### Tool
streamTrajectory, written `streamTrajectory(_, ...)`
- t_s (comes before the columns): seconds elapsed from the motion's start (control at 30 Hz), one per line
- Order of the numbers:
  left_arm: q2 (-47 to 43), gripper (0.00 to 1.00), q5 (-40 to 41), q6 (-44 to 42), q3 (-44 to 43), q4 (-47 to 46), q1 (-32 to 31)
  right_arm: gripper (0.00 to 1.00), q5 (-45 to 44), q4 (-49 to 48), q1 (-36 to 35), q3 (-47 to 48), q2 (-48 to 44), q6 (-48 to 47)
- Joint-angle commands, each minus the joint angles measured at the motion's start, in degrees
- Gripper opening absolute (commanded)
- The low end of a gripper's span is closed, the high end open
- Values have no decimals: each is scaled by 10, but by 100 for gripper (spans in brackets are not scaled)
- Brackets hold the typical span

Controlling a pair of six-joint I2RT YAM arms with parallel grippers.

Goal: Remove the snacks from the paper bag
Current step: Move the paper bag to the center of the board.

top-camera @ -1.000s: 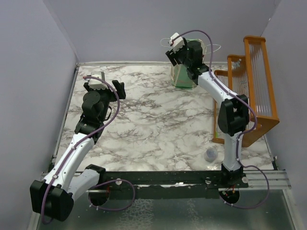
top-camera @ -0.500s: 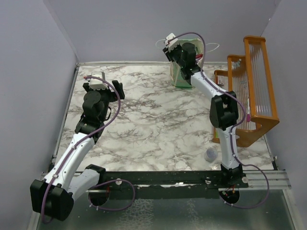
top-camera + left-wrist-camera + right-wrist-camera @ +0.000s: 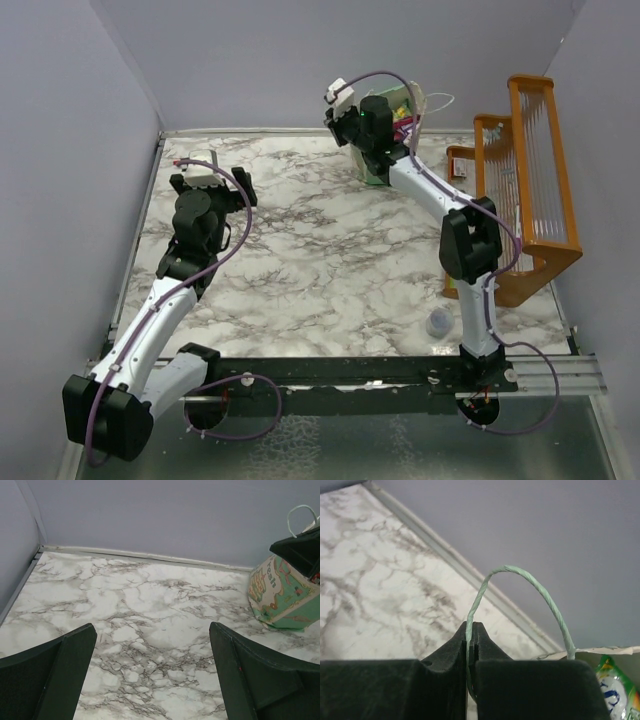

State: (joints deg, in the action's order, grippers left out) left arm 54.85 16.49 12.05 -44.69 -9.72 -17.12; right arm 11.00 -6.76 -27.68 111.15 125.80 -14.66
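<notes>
The mint-green paper bag (image 3: 380, 168) stands at the back of the table, tilted, with its printed panel (image 3: 277, 592) facing left. My right gripper (image 3: 471, 630) is shut on one thin string handle (image 3: 520, 572) of the bag, the string pinched between the pads. It hovers at the bag's upper left (image 3: 352, 128). Snacks (image 3: 402, 108) peek from the bag's open top; one green packet (image 3: 615, 690) shows by the rim. My left gripper (image 3: 152, 670) hangs open over bare marble at the left (image 3: 213, 183), far from the bag, with nothing between its fingers.
An orange wooden rack (image 3: 530, 170) stands along the right edge. A small grey round cap (image 3: 438, 322) lies near the right arm's base. Grey walls close the table at the back and on both sides.
My right gripper has closed on the string handle and shifted left, drawing the bag's top so that the snacks inside show. The left arm has stayed still.
</notes>
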Motion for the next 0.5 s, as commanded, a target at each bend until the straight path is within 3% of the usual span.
streamTrajectory(0.0, -14, 99, 22, 3, -17, 11, -17, 1, 32, 79, -59, -52, -98, 24)
streamTrajectory(0.1, -31, 99, -5, 51, -31, 67, -20, 1, 37, 131, -97, -100, -150, 45)
streamTrajectory(0.2, -73, 99, -11, 151, -50, 186, -19, 1, 44, 155, -145, -173, -208, 61)
streamTrajectory(0.33, -180, 99, -31, 283, -56, 324, -19, 1, 20, 153, -222, -273, -278, 87)
streamTrajectory(0.47, -285, 99, -73, 339, -57, 374, -19, 1, 55, 150, -269, -325, -310, 156)
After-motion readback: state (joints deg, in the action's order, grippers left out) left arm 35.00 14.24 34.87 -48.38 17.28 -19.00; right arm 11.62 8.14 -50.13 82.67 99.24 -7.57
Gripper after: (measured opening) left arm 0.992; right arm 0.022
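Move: The right hand has the paper bag's near-left handle pinched shut in its fingers; the board's centre, where the bag is to go, lies about 16 cm back from it and some 24 cm below. The bag's middle is roughly 5 cm ahead, 13 cm to the right and 12 cm down, with the snacks at its mouth 5 cm ahead, 14 cm right and 5 cm down. From the open, empty left hand the bag lies about 27 cm ahead, 34 cm right and 16 cm lower. Keeping its closed pinch on the twisted handle, the right hand pulls the paper bag after it, sweeping fast back towards the base by about 27 cm and left by some 9 cm, turning about 20 degrees counter-clockwise and tipping its fingers down. The empty left hand draws back about 9 cm out of the way, still open, rolling its left side down. ##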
